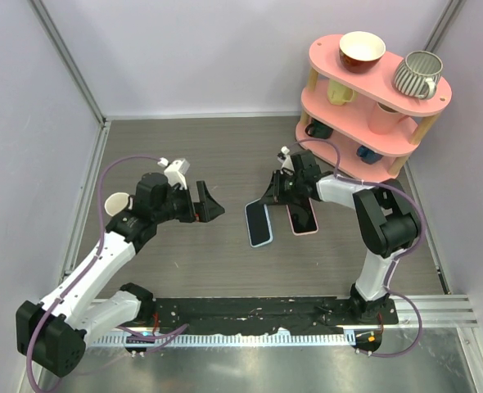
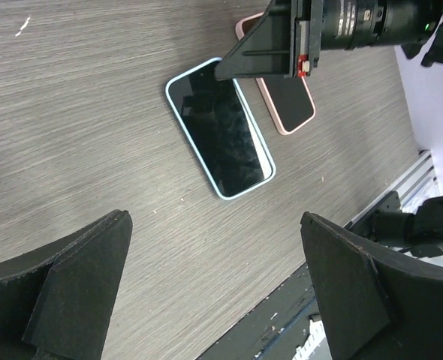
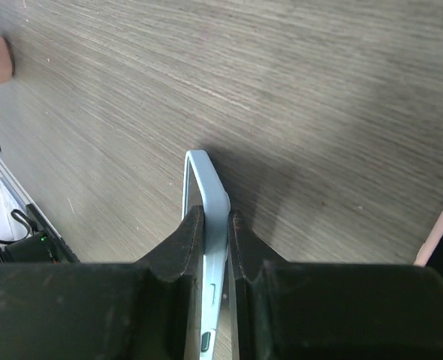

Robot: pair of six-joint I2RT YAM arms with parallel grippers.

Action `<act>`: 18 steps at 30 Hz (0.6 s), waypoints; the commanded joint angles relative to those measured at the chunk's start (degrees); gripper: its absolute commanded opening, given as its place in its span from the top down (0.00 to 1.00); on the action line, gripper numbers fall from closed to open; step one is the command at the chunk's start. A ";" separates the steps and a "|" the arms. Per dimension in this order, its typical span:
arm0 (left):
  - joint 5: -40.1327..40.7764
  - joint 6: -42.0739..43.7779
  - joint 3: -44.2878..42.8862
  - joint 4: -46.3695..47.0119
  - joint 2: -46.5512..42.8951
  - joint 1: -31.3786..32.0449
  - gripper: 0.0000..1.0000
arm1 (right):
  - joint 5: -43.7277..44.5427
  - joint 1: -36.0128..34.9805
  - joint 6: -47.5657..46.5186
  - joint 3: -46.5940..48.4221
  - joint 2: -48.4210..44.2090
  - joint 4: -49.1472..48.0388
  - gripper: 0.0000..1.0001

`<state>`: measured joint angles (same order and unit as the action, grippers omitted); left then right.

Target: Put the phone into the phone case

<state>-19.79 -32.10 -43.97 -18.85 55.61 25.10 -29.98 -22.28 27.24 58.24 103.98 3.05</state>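
Observation:
A dark-screened phone (image 2: pixel 221 131) sits framed by a light-blue phone case (image 1: pixel 259 223) (image 2: pixel 178 112), lying on the wooden table at centre. My right gripper (image 1: pixel 271 196) (image 3: pixel 215 214) is shut on the far end of that case, whose light-blue edge (image 3: pixel 206 180) runs edge-on between the two fingers. In the left wrist view one right finger (image 2: pixel 255 56) covers the case's far corner. My left gripper (image 1: pixel 212 208) (image 2: pixel 214 225) hovers to the left of the phone, open wide with nothing between its fingers.
A second phone in a pink case (image 1: pixel 303 219) (image 2: pixel 285 105) lies just right of the blue one. A pink shelf (image 1: pixel 364 110) with cups stands at the back right. A white cup (image 1: pixel 116 202) sits behind the left arm. A black rail (image 1: pixel 266 315) runs along the near edge.

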 commanded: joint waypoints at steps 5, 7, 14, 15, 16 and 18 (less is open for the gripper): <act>1.68 5.73 1.69 5.31 -1.83 0.03 0.00 | 15.55 1.80 -6.42 6.18 3.68 2.93 0.82; 2.82 6.08 2.48 6.36 -2.26 0.03 0.00 | 16.35 2.33 -4.93 6.54 4.20 3.37 0.73; 0.98 5.91 1.87 7.51 -1.47 0.03 0.00 | 19.43 2.68 0.09 5.57 4.04 3.63 0.66; 0.81 5.91 1.69 7.17 -1.56 0.03 0.00 | 19.95 2.68 0.09 5.31 3.34 3.72 0.58; 0.72 5.64 1.43 6.99 -2.26 0.03 0.00 | 20.57 2.68 0.26 4.61 2.11 3.81 0.26; 0.98 5.38 0.64 6.64 -3.31 0.03 0.00 | 22.15 2.68 0.09 3.73 -2.71 3.98 0.09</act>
<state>-18.48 -27.53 -41.69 -14.87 54.54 25.10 -17.04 -20.27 28.12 63.44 107.02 5.32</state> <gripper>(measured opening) 0.996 0.793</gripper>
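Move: The right hand still pinches the blue phone case with the phone in it by its far end. The middle of the case lies about 8 cm back, 2 cm left and 3 cm below. The pink-cased phone is some 12 cm to this hand's right, 5 cm back and 4 cm down; the pink shelf's lowest board is roughly 15 cm ahead and 26 cm right. From the left hand, the blue case is about 14 cm right, 2 cm ahead and 17 cm below. The right hand travels about 5 cm forward and 3 cm right, dips, then opens, releasing the blue case. ##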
